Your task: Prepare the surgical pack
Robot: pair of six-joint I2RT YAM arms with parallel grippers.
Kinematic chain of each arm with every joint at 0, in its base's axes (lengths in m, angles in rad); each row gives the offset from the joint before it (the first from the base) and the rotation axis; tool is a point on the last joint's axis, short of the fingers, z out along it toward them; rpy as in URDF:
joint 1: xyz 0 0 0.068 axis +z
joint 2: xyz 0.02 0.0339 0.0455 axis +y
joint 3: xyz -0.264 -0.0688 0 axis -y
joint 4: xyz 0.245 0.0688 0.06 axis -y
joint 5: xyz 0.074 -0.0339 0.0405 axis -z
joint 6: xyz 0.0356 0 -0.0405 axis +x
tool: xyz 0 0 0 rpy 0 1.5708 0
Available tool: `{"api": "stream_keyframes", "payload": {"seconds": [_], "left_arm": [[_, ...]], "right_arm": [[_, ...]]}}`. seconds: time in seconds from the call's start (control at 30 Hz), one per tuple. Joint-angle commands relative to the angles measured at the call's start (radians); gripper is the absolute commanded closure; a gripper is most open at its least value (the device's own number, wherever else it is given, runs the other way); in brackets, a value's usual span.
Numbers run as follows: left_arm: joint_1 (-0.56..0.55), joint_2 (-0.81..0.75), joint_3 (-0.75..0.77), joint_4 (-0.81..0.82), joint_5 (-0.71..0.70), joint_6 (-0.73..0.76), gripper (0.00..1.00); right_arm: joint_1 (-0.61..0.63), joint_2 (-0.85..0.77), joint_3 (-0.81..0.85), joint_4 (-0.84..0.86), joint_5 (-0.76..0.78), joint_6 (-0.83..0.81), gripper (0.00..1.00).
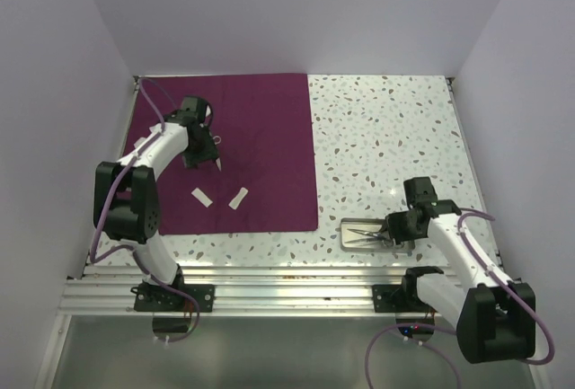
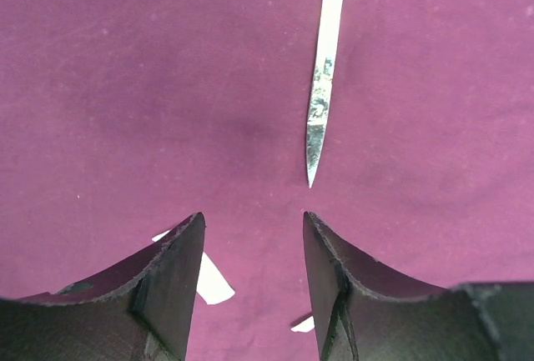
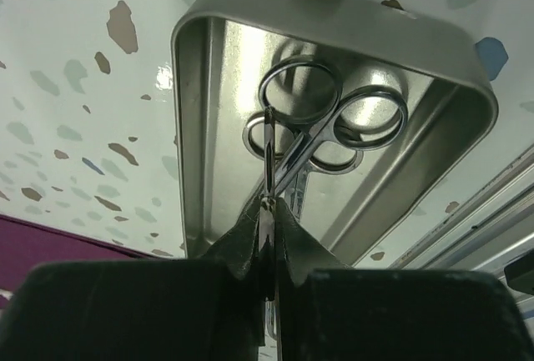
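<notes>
The plum-purple cloth [image 1: 260, 137] lies flat on the left of the table. My left gripper [image 1: 205, 142] hovers over it, open [image 2: 253, 219] and holding nothing. A pair of silver scissors [image 2: 324, 77] lies on the cloth just beyond its fingertips, point towards them. Two white gauze pads [image 1: 202, 196] [image 1: 238, 197] rest on the cloth; both [image 2: 213, 282] [image 2: 304, 323] show partly behind the fingers in the left wrist view. The small steel tray [image 1: 350, 227] [image 3: 334, 19] sits near the table's front edge. Over it, my right gripper [image 1: 388, 232] [image 3: 267, 203] is shut on a slim metal instrument.
Two ringed instruments lie in the tray under the held instrument. White walls close in the speckled table [image 1: 386, 137] on three sides. An aluminium rail [image 1: 287, 286] runs along the front edge by the arm bases.
</notes>
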State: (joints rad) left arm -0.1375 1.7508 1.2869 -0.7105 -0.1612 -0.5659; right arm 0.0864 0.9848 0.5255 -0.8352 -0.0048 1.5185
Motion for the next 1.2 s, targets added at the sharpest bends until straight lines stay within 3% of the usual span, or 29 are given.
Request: {"api": "stream_keyframes", "payload": {"seconds": [0.0, 0.23, 0.33, 0.47, 0.63, 0.8, 0.93, 1.17], "left_arm": [[0.006, 0.007, 0.032, -0.006, -0.017, -0.023, 0.46], [0.006, 0.003, 0.002, 0.014, 0.014, -0.009, 0.46], [0.006, 0.01, 0.006, 0.017, 0.018, -0.008, 0.46], [0.006, 0.022, 0.022, 0.013, 0.029, -0.005, 0.46], [0.006, 0.022, 0.025, 0.014, 0.035, 0.003, 0.46], [0.006, 0.058, 0.066, 0.002, 0.016, 0.004, 0.46], [0.006, 0.111, 0.136, -0.024, -0.008, 0.003, 0.46], [0.006, 0.258, 0.287, -0.084, -0.087, -0.006, 0.49]], "right_arm": [[-0.007, 0.034, 0.008, 0.061, 0.052, 0.013, 1.0], [-0.01, -0.003, -0.036, 0.125, 0.066, 0.057, 1.0], [-0.013, 0.008, -0.055, 0.153, 0.054, 0.072, 0.94], [-0.013, 0.008, -0.062, 0.156, 0.026, 0.072, 0.75], [-0.011, -0.054, -0.035, 0.045, -0.02, 0.063, 0.61], [-0.011, -0.129, 0.047, -0.145, -0.057, -0.003, 0.61], [-0.011, -0.117, 0.17, -0.223, -0.084, -0.209, 0.6], [-0.007, 0.121, 0.398, -0.218, -0.075, -0.661, 0.6]]}}
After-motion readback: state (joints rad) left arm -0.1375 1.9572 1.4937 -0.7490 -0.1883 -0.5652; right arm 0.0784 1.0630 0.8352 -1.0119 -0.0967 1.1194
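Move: The right hand holds scissors just over the steel tray, whose middle is about 2 cm to its left, 1 cm back and 3 cm down. Two scissors already lie there, centred roughly 3 cm left and 1 cm back. From the open left hand the last scissors on the cloth lie some 7 cm ahead, 2 cm right and 6 cm below; at that height are two white strips, both 6 cm back, one 2 cm left, the other 8 cm right. Down about 1 cm and forward 1.5 cm eases the right hand over the tray, where its fingers open and let go of the scissors; it then draws back a little and climbs some 8 cm clear, turning about 20 degrees counter-clockwise. The left hand, still open, sinks slowly, then heads forward about 4 cm towards the last scissors, without gripping them. ##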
